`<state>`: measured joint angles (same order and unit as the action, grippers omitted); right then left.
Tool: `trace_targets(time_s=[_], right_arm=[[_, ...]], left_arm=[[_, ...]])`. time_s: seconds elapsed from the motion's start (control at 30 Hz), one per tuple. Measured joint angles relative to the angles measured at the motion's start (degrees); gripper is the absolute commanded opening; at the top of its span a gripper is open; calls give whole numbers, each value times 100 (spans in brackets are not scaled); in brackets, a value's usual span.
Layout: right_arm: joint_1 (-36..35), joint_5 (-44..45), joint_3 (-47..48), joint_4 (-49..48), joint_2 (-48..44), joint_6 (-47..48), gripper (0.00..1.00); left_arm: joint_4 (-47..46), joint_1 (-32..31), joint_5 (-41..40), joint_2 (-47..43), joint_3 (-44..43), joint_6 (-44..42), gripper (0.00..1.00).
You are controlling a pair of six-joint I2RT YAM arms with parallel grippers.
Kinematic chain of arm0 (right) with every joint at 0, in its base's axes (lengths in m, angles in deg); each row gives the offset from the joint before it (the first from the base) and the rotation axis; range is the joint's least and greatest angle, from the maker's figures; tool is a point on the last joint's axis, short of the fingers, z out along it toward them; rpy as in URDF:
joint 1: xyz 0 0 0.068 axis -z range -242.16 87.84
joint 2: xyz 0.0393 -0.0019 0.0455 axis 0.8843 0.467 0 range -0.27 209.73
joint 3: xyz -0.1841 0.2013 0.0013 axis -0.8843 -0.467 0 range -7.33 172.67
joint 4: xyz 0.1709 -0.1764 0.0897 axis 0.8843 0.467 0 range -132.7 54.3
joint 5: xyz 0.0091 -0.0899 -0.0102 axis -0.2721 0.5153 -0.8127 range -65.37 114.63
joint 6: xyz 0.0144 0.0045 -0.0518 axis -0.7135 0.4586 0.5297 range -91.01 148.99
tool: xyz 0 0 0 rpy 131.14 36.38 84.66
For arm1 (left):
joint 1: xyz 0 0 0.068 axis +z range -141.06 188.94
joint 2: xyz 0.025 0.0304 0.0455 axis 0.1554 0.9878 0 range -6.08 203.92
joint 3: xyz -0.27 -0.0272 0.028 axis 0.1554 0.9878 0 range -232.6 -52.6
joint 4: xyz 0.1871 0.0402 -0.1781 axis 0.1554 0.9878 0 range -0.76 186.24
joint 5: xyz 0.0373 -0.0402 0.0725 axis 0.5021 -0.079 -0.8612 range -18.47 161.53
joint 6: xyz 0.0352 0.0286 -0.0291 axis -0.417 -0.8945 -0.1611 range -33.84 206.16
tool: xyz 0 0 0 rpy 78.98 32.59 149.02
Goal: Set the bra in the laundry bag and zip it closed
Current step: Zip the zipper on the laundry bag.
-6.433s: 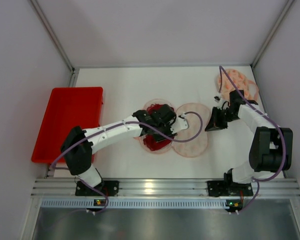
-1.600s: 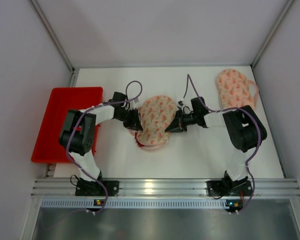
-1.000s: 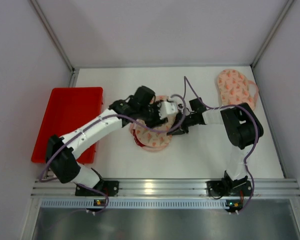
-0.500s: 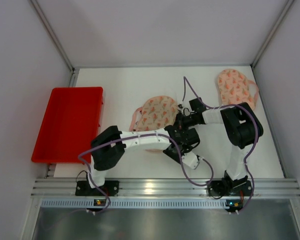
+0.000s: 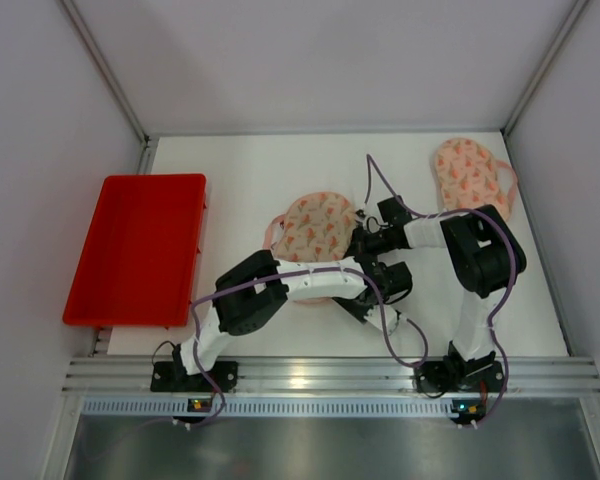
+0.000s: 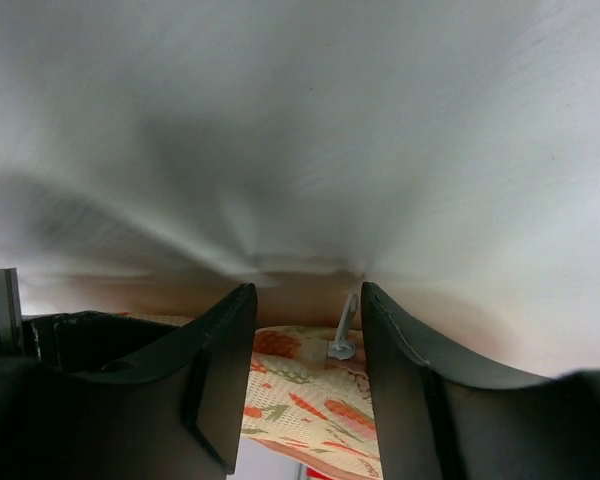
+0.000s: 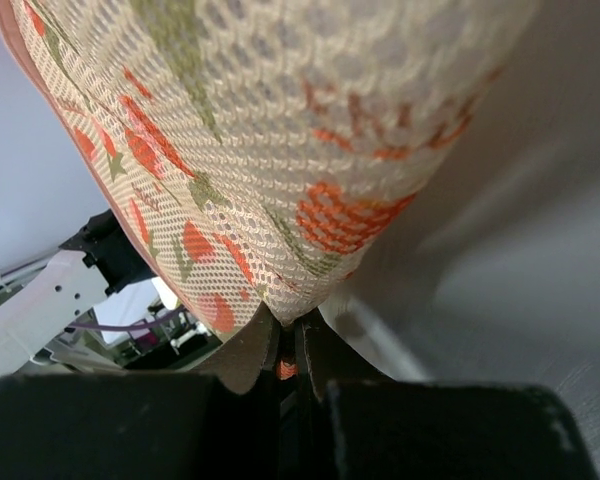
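The laundry bag point(image 5: 315, 228), a peach mesh dome with an orange and green print, lies mid-table. My right gripper point(image 5: 361, 240) is shut on its right edge; in the right wrist view the mesh of the laundry bag point(image 7: 250, 150) bulges above the pinching right gripper point(image 7: 286, 332). My left gripper point(image 5: 370, 263) sits at the bag's front right, reaching in from below. In the left wrist view this left gripper point(image 6: 307, 300) is open, and the grey zipper pull point(image 6: 342, 335) stands between its fingers without touching them. The bra is hidden.
A red tray point(image 5: 135, 250) lies at the left side of the table. A second patterned mesh bag point(image 5: 470, 175) rests at the back right corner. Grey walls close in the table on three sides.
The bag, open on a red bra at first, is now folded shut. My left arm crossed from the bag's left to its front right. The right gripper let go and pinched anew.
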<state>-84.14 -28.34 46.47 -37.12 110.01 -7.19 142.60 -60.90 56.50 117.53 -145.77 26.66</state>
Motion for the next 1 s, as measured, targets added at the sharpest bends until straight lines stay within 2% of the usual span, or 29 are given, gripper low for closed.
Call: trace_targets(time_s=[0.03,0.13,0.17,0.27,0.3,0.57,0.8,1.0], right_arm=[[0,7,0,0,0,0,0],[0,33,0,0,0,0,0],[0,44,0,0,0,2,0],[0,85,35,13,0,9,0],[-2,87,55,24,0,17,0],[13,153,378,494,15,330,0],[101,149,935,1128,461,828,0],[79,42,1504,1978,789,1362,0]], left_arm=[[35,-2,-15,42,-37,4,49],[151,-9,-70,68,-61,35,33],[192,-11,-76,68,-79,42,22],[328,-24,-72,68,-116,90,10],[356,-28,-72,68,-129,101,0],[450,-153,131,44,-98,267,0],[498,-538,411,-498,741,461,0],[328,-610,505,-1047,1325,562,0]])
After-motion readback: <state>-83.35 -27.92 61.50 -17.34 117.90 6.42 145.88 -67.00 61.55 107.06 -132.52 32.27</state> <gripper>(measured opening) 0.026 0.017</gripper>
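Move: The zipper pull is already between the left gripper's open fingers, about 1 cm back, 1 cm left and 1 cm below the hand point. The bag's body lies about 8 cm ahead and 7 cm to the left of that hand. The right fingertips, shut on the bag's zipper edge, sit roughly 4 cm ahead and 1 cm left of it. From the right hand, the pull is some 5 cm back and level sideways. Shut the half-open left fingers on the zipper pull, then draw it about 7 cm back and 5 cm left, nearly level, along the bag's edge and away from the right gripper, slowly at first and faster once under way. Keep the right fingers clamped on the bag as an anchor, edging that hand about 2 cm forward. ##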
